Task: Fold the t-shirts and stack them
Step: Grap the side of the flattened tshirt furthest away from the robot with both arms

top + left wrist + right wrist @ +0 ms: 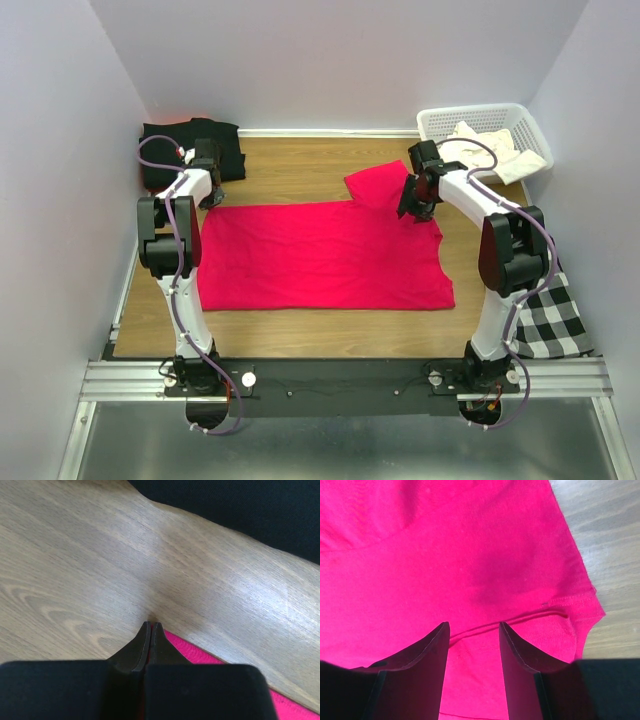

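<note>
The crimson-red t-shirt lies folded in half lengthwise on the wooden table. My left gripper is at its far-left corner. In the left wrist view the jaws are shut, with a sliver of red fabric between them. My right gripper is open over the shirt's far-right sleeve area. In the right wrist view its fingers straddle a seam of the red shirt. The black t-shirt lies bunched at the back left and also shows in the left wrist view. The cream-white t-shirt lies in the basket.
A white lattice basket stands at the back right corner. A black-and-white checkered cloth lies at the table's right edge. White walls close in the left, back and right sides. Bare wood shows behind the red shirt.
</note>
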Motion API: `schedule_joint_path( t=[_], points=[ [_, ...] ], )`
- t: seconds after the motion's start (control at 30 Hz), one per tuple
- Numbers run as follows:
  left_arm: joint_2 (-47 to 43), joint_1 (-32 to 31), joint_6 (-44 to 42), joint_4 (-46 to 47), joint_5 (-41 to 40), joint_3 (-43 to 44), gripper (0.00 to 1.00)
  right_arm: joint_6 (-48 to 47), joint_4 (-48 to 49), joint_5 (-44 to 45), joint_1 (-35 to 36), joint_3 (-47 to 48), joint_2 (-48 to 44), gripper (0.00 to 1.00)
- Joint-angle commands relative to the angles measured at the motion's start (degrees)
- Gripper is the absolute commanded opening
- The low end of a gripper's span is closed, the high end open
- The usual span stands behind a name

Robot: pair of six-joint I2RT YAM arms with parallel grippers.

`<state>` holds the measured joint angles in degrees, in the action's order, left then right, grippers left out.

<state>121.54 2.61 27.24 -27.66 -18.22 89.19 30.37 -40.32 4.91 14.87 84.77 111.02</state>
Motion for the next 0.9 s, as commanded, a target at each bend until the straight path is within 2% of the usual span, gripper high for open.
schedule_joint_path(
  t=[0.0,0.17,0.33,0.5,0.63,0.87],
  points=[
    [1.6,0.7,-0.6,-2.7,1.0,-2.5,0.00,-0.5,0.2,2.6,-0.3,3.8,2.3,0.52],
    [1.2,0.6,-1.3,-2.0,0.8,-3.5,0.00,-2.4,0.3,8.9,-0.3,15.5,8.2,0.52],
    [1.3,0.7,-1.3,-1.9,1.3,-3.8,0.00,-5.4,0.3,14.9,-0.2,29.2,19.8,0.52],
    [1.2,0.6,-1.4,-1.9,2.0,-3.4,0.00,-7.4,0.8,15.3,-0.7,42.0,28.5,0.52],
    [1.3,0.6,-1.9,-1.8,3.0,-3.1,0.00,-9.0,1.6,16.4,-0.9,47.5,33.9,0.52],
    [1.8,0.6,-2.5,-2.3,3.5,-1.9,0.00,-11.8,8.1,16.4,-1.9,49.0,36.9,0.52]
  ],
)
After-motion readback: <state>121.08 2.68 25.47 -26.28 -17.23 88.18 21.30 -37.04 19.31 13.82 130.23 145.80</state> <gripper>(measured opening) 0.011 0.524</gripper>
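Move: The right hand hovers half open over the red t-shirt; the sleeve's outer far corner lies about 21 cm ahead, level sideways and 4 cm below. The sleeve's other corner is some 14 cm ahead and 19 cm to its left, and the white basket about 26 cm ahead and 27 cm right. The left fingers already pinch the t-shirt's far left corner, right at the fingertips; the black t-shirt sits about 18 cm ahead and 9 cm left of that hand. Keep the left gripper still and shut on its corner. Send the right gripper quickly forward, about 19 cm, to the sleeve's outer edge just short of its far corner, arching up a couple of cm and then sinking some 4 to 5 cm. Swing its fingertips forward about 15 degrees and roll its left side down a little, fingers staying half open. ##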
